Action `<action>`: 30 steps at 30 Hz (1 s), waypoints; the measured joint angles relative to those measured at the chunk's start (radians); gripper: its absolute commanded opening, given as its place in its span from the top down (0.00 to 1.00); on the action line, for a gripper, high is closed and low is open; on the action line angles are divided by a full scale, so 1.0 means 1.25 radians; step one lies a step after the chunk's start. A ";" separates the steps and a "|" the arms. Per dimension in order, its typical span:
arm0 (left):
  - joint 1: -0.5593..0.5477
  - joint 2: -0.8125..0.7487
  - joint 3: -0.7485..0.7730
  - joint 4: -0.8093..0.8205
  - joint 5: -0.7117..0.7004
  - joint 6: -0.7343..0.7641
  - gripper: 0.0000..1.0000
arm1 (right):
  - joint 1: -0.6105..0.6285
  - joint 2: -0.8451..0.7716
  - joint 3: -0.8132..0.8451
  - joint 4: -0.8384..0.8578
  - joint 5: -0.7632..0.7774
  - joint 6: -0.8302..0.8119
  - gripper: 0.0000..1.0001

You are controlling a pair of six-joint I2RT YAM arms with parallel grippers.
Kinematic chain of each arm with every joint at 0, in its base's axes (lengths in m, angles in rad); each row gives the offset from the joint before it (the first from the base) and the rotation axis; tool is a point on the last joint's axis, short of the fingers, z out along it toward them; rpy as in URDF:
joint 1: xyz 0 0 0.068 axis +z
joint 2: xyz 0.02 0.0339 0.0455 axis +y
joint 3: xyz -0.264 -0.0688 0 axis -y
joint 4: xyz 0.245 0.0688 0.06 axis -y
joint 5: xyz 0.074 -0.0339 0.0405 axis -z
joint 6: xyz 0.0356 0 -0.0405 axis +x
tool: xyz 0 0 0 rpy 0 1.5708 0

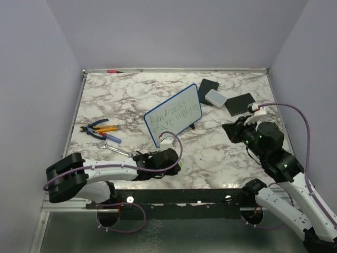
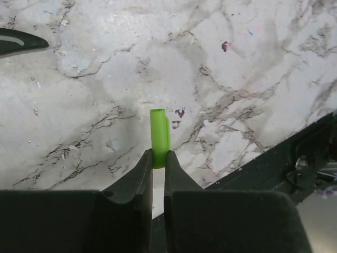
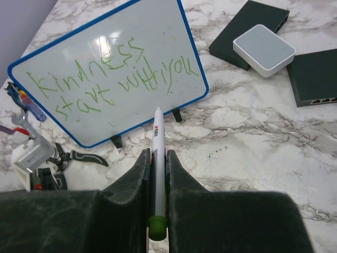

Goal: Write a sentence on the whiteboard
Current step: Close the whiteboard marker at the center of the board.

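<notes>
The whiteboard (image 1: 174, 114) (image 3: 110, 74), blue-framed, stands tilted on small black feet mid-table. The sentence (image 1: 175, 117) (image 3: 113, 76) is in thin green handwriting on two lines, about "kindness start with you". My right gripper (image 1: 231, 130) (image 3: 157, 155) is shut on a white marker (image 3: 158, 134) with a green rear end; its tip points at the board's lower edge, a short gap away. Near the front edge, below the board, my left gripper (image 1: 176, 162) (image 2: 158, 155) is shut on a bright green cap (image 2: 159, 132) held just over the marble.
Blue and orange pliers (image 1: 100, 129) and a metal wrench (image 1: 117, 150) lie left of the board. Two black flat pads (image 1: 209, 87) (image 1: 240, 104) and a white box (image 1: 215, 97) (image 3: 263, 49) lie at the back right. A red pen (image 1: 113, 70) rests at the far edge.
</notes>
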 measured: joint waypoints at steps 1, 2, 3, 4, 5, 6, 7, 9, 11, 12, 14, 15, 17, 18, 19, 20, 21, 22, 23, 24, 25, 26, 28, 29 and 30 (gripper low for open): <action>-0.004 0.027 0.007 -0.002 -0.013 -0.010 1.00 | 0.000 -0.008 0.000 0.000 0.007 0.001 0.99; -0.007 0.051 0.015 -0.007 -0.026 -0.021 1.00 | 0.000 -0.016 0.000 0.002 0.013 0.002 0.99; -0.011 0.073 0.024 -0.012 -0.039 -0.030 1.00 | 0.000 -0.025 0.000 0.003 0.018 0.004 0.99; -0.013 0.086 0.030 -0.013 -0.047 -0.035 1.00 | 0.000 -0.034 0.000 0.005 0.023 0.006 0.99; -0.015 0.099 0.040 -0.017 -0.056 -0.042 1.00 | 0.000 -0.041 0.000 0.007 0.028 0.008 0.99; -0.016 0.104 0.043 -0.017 -0.061 -0.045 1.00 | 0.000 -0.050 0.000 0.009 0.033 0.010 0.99; -0.016 0.109 0.049 -0.018 -0.069 -0.048 1.00 | 0.000 -0.058 0.000 0.013 0.038 0.012 0.99; -0.016 0.112 0.054 -0.018 -0.076 -0.050 1.00 | 0.000 -0.066 0.000 0.019 0.045 0.014 0.99; -0.016 0.118 0.058 -0.020 -0.080 -0.045 1.00 | 0.000 -0.067 0.000 0.020 0.053 0.015 0.99; -0.016 0.126 0.062 -0.025 -0.081 -0.041 1.00 | 0.000 -0.065 0.000 0.020 0.056 0.016 0.99; -0.016 0.160 0.079 -0.039 -0.081 -0.024 0.99 | 0.000 -0.063 0.000 0.020 0.058 0.016 0.99; -0.016 0.175 0.085 -0.049 -0.081 -0.010 0.98 | 0.000 -0.062 0.000 0.019 0.059 0.016 0.99; -0.017 0.205 0.099 -0.059 -0.082 0.003 0.93 | 0.000 -0.061 0.000 0.019 0.060 0.017 0.99; -0.018 0.211 0.107 -0.062 -0.081 0.013 0.90 | 0.000 -0.060 0.000 0.019 0.060 0.017 0.99; -0.018 0.221 0.122 -0.071 -0.081 0.027 0.85 | 0.000 -0.060 0.000 0.019 0.061 0.017 0.99; -0.019 0.229 0.132 -0.077 -0.081 0.038 0.80 | 0.000 -0.060 0.000 0.019 0.062 0.017 0.99; -0.020 0.238 0.140 -0.082 -0.082 0.049 0.77 | 0.000 -0.060 0.000 0.019 0.063 0.017 0.99; -0.020 0.248 0.153 -0.090 -0.082 0.063 0.74 | 0.000 -0.060 0.000 0.019 0.063 0.017 0.99; -0.021 0.254 0.161 -0.094 -0.083 0.071 0.71 | 0.000 -0.060 0.000 0.019 0.065 0.017 0.99; -0.021 0.260 0.168 -0.097 -0.083 0.080 0.68 | 0.000 -0.059 0.000 0.019 0.066 0.017 0.99; -0.021 0.265 0.176 -0.100 -0.083 0.089 0.65 | 0.000 -0.059 0.000 0.019 0.066 0.017 0.99; -0.021 0.273 0.187 -0.107 -0.083 0.101 0.64 | 0.000 -0.059 0.000 0.019 0.067 0.017 0.99; -0.021 0.284 0.203 -0.115 -0.084 0.113 0.63 | 0.000 -0.059 0.000 0.019 0.069 0.017 0.99; -0.021 0.289 0.210 -0.120 -0.085 0.120 0.62 | 0.000 -0.059 0.000 0.019 0.070 0.017 0.99; -0.021 0.294 0.216 -0.125 -0.086 0.128 0.62 | 0.000 -0.058 0.000 0.019 0.071 0.017 0.99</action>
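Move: The left hand holds the green cap; the bare marble spot where it is taken lies about 5 cm below, some 2 cm ahead and 2 cm to the right. The whiteboard's middle stands roughly 22 cm ahead, 2 cm to the left and some 4 cm higher; the black-handled cutters lie about 15 cm left and 6 cm ahead, on the table. From the right hand, holding the marker, that spot is some 18 cm left, 8 cm back and 24 cm below. Down by about 4.5 cm in two short drops, edging forward and right, the left hand takes the cap to the table while its fingers tip some 20 degrees steeper; once low, it opens them about a third and lets go. The right hand, keeping its grip on the marker, rises roughly 2.5 cm with a slight shift right, then holds there. ##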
